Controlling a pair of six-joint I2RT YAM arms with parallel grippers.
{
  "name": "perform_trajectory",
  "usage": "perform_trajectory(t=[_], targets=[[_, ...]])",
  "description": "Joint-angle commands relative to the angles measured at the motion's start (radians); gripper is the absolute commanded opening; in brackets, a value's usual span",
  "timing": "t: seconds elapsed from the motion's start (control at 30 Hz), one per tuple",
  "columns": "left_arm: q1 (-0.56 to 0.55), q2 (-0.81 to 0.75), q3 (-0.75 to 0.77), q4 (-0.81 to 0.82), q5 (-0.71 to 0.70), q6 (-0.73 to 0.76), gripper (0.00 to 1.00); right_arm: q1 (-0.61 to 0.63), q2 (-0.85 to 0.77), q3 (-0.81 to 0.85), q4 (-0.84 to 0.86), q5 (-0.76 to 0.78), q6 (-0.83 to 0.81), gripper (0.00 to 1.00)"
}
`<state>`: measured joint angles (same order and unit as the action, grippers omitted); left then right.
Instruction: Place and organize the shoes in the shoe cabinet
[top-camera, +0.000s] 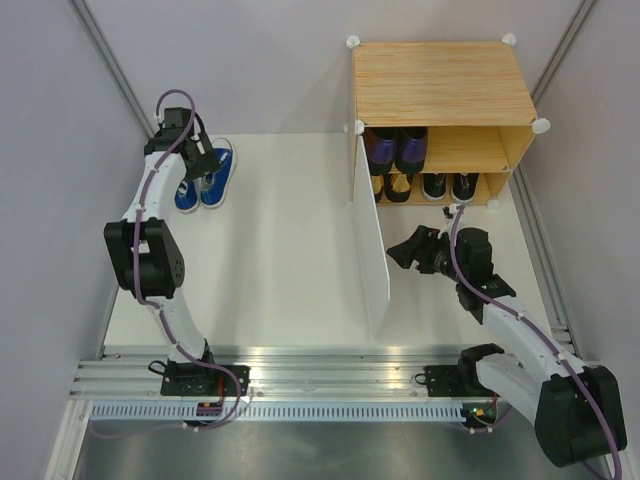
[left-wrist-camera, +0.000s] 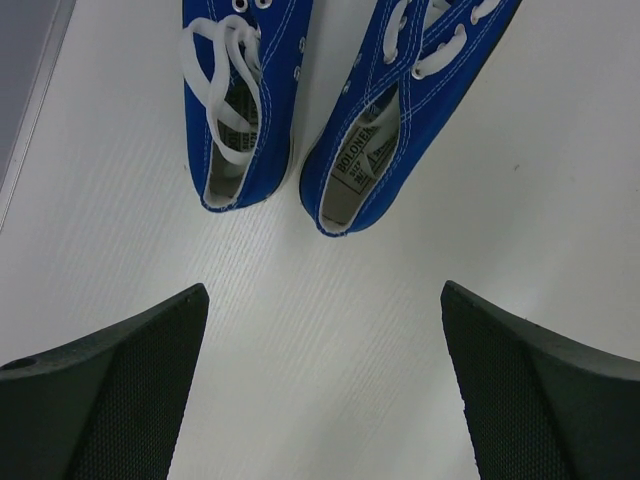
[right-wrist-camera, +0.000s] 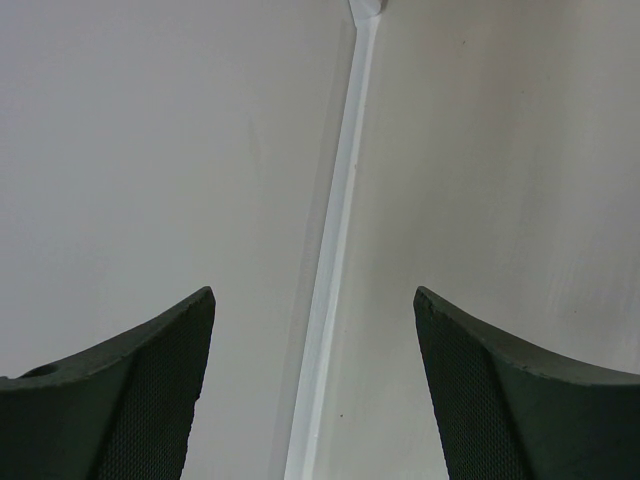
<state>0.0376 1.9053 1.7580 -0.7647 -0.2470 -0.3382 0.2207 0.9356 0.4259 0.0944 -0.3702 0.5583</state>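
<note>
Two blue sneakers (top-camera: 207, 180) with white laces lie side by side at the far left of the table; the left wrist view shows their heels (left-wrist-camera: 352, 172). My left gripper (top-camera: 198, 158) hovers open just above them, heel side, nothing between its fingers (left-wrist-camera: 130, 390). The wood-grain shoe cabinet (top-camera: 440, 85) stands at the back right, its white door (top-camera: 372, 240) swung open toward me. Dark purple shoes (top-camera: 398, 150) sit on the upper shelf, black shoes (top-camera: 450, 187) and a gold-tinted pair (top-camera: 394, 188) on the lower. My right gripper (top-camera: 393, 254) is open, facing the door's edge (right-wrist-camera: 335, 250).
Grey walls enclose the table on the left, back and right. The open door splits the table's middle from the strip in front of the cabinet where my right arm (top-camera: 500, 310) stands. A metal rail (top-camera: 320, 375) runs along the near edge.
</note>
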Motion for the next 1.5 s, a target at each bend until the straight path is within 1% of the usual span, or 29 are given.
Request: perform_trajectory(t=[0.0,0.23,0.37,0.47,0.63,0.67,0.73,0.8,0.87,1.13,1.23,1.4,1.47], targets=[[0.013,0.037,0.078,0.071,0.025,0.041,1.0,0.003,0.028,-0.001,0.041,-0.033,0.015,0.84],[0.056,0.168,0.092,0.105,0.058,0.019,0.99,0.003,0.029,-0.003,0.041,-0.016,0.006,0.84],[0.085,0.262,0.123,0.105,0.101,0.008,0.97,0.003,0.046,-0.001,0.044,-0.015,0.008,0.84],[0.091,0.279,0.12,0.107,0.112,0.01,0.92,0.003,0.051,-0.001,0.048,-0.016,0.009,0.84],[0.094,0.29,0.098,0.116,0.08,0.028,0.91,0.003,0.046,-0.007,0.054,-0.019,0.012,0.84],[0.096,0.293,0.094,0.119,0.074,0.03,0.88,0.003,0.043,-0.009,0.054,-0.021,0.012,0.84],[0.099,0.288,0.078,0.119,0.081,0.027,0.83,0.003,0.04,-0.012,0.054,-0.022,0.012,0.84],[0.099,0.285,0.06,0.13,0.095,0.027,0.72,0.003,0.04,-0.013,0.054,-0.022,0.012,0.84],[0.099,0.284,0.046,0.133,0.092,0.03,0.64,0.003,0.037,-0.013,0.054,-0.027,0.014,0.84],[0.102,0.255,0.005,0.143,0.084,0.028,0.63,0.003,0.026,-0.018,0.056,-0.029,0.017,0.84],[0.102,0.268,-0.009,0.143,0.069,0.039,0.63,0.003,0.028,-0.018,0.057,-0.03,0.02,0.84],[0.102,0.299,-0.015,0.14,0.103,0.045,0.63,0.003,0.026,-0.021,0.059,-0.03,0.022,0.84],[0.1,0.307,-0.018,0.14,0.098,0.056,0.59,0.003,0.026,-0.021,0.059,-0.03,0.022,0.84]])
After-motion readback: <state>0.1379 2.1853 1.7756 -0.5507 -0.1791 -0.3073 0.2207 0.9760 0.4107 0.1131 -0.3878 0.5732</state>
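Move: The two blue shoes stand heels towards the open left gripper, their middles some 12 cm below it: the left shoe about 11 cm ahead and 10 cm to its left, the right shoe about 12 cm ahead and 1 cm to its left. Their open heels are nearest to the hand. From the idle right hand the left blue shoe lies roughly 27 cm ahead, 66 cm to the left and 10 cm lower. Into the heel openings of the blue pair go the left gripper's fingers, one in each shoe: the hand drops about 10 cm while working some 5 cm forward and 5 cm left, its tilt hardly changing. Once down, the fingers close from wide open to a bit under two thirds, taking the two neighbouring side walls between them, while the hand settles another centimetre. ##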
